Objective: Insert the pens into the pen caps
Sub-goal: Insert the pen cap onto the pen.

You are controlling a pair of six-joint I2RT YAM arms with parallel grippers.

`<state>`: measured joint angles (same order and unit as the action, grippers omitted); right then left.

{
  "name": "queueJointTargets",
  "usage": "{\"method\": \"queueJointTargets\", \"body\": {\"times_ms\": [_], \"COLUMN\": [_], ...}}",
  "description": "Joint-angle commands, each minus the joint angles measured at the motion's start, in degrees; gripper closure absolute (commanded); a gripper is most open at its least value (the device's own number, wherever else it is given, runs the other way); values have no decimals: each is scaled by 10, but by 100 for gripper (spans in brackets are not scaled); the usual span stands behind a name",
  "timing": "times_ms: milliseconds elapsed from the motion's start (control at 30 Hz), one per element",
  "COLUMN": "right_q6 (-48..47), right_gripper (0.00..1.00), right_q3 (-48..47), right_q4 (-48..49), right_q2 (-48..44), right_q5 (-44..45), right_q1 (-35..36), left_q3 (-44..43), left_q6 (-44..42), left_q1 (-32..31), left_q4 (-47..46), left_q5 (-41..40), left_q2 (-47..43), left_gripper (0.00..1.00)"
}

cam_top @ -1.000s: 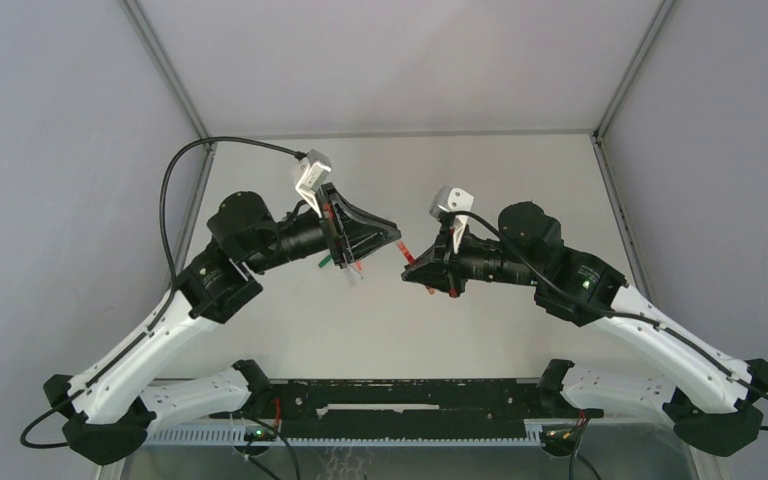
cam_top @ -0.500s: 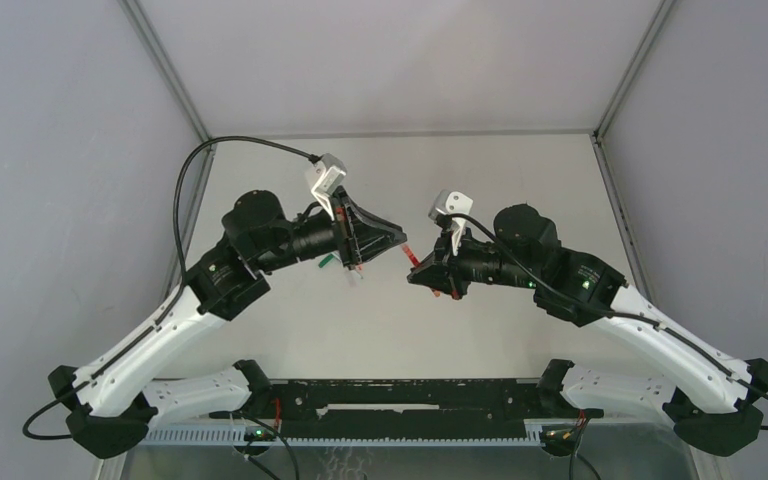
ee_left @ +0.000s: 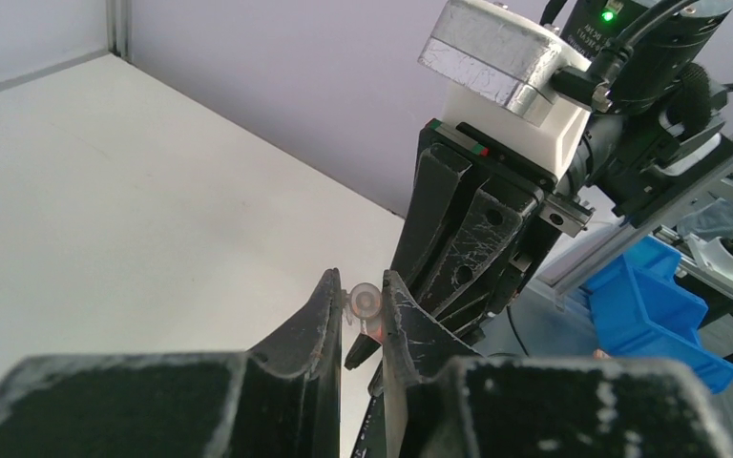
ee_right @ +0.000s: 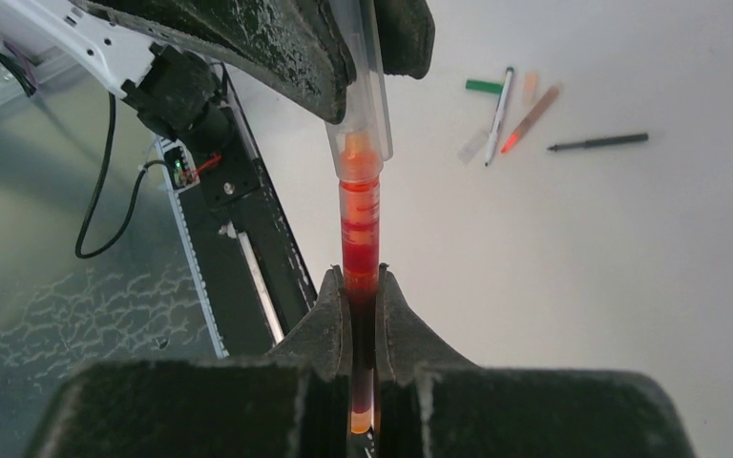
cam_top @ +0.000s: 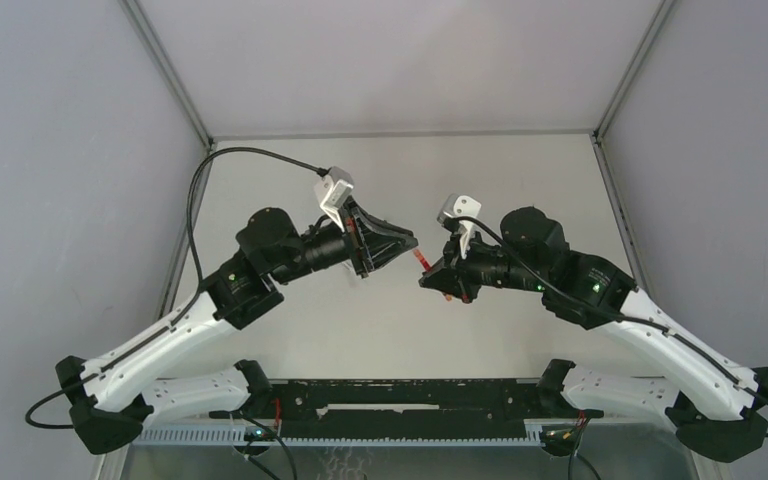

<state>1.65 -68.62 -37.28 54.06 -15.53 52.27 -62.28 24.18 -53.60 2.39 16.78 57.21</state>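
Observation:
My left gripper (cam_top: 412, 243) is shut on a clear pen cap (ee_left: 365, 301), seen end-on between its fingertips in the left wrist view (ee_left: 363, 286). My right gripper (cam_top: 428, 280) is shut on a red pen (cam_top: 421, 260), held above the table. In the right wrist view the red pen (ee_right: 360, 224) sticks out from my right gripper (ee_right: 363, 277) and its front end sits inside the mouth of the clear cap (ee_right: 361, 114), which the left fingers (ee_right: 286, 38) grip. The two grippers face each other tip to tip.
On the table in the right wrist view lie a green cap (ee_right: 484, 87), a pale-barrelled pen (ee_right: 498, 114), a second red pen (ee_right: 530, 119), a black pen (ee_right: 598, 142) and a pale cap (ee_right: 472, 145). In the top view the left arm hides them.
My left gripper has moved right and slightly down toward the right gripper. The red pen already reached the cap earlier; the pen end now sits in the cap.

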Motion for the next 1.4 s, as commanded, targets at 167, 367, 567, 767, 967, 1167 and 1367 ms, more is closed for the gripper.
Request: {"method": "queueJointTargets", "body": {"times_ms": [167,367,567,767,967,1167,1367], "right_q6": [-10,-35,-56,-77,-108,-130,-150], "right_gripper": [100,100,100,100,100,100,100], "right_q3": [-49,-90,-120,-149,-182,-209,-263], "right_q4": [164,175,208,246,283,312,287], "right_q2": [-14,0,10,14,18,24,49], "right_q5": [37,52,53,54,50,18,8], "right_q1": [-19,-32,-50,-53,-53,-52,-40], "left_q3": [83,105,104,109,105,104,101], "left_q6": [15,18,20,24,23,21,20], "left_q1": [-82,-115,-122,-128,-130,-133,-137], "left_q4": [53,25,5,-16,-20,-21,-21], "left_q5": [68,82,105,121,132,141,147], "left_q2": [53,85,108,120,128,135,142], "left_gripper": [100,100,100,100,100,100,100]}}
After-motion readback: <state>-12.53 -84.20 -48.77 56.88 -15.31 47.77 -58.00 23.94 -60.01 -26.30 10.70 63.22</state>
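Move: The left fingers hold the clear pen cap mouth-down over the red pen, which stands in the right fingers with its tip already in the mouth. From the left hand the pen's middle lies about 3 cm back, 3 cm to the right and 5 cm below. From the right hand the cap lies about 3 cm ahead, 3 cm to the left and 5 cm above. No other thing stands near the hands. Both hands carry the joined pen and cap together, first some 4 cm to the robot's right while sinking about 2 cm, then turning upward to rise about 7 cm, the right hand also edging forward by nearly 2 cm so the two grips draw closer. The left wrist tips its fingers up by about 15 degrees and the right rolls its forward side up by a similar amount, both grippers staying shut on cap and pen with the pen's tip still inside the cap's mouth. ##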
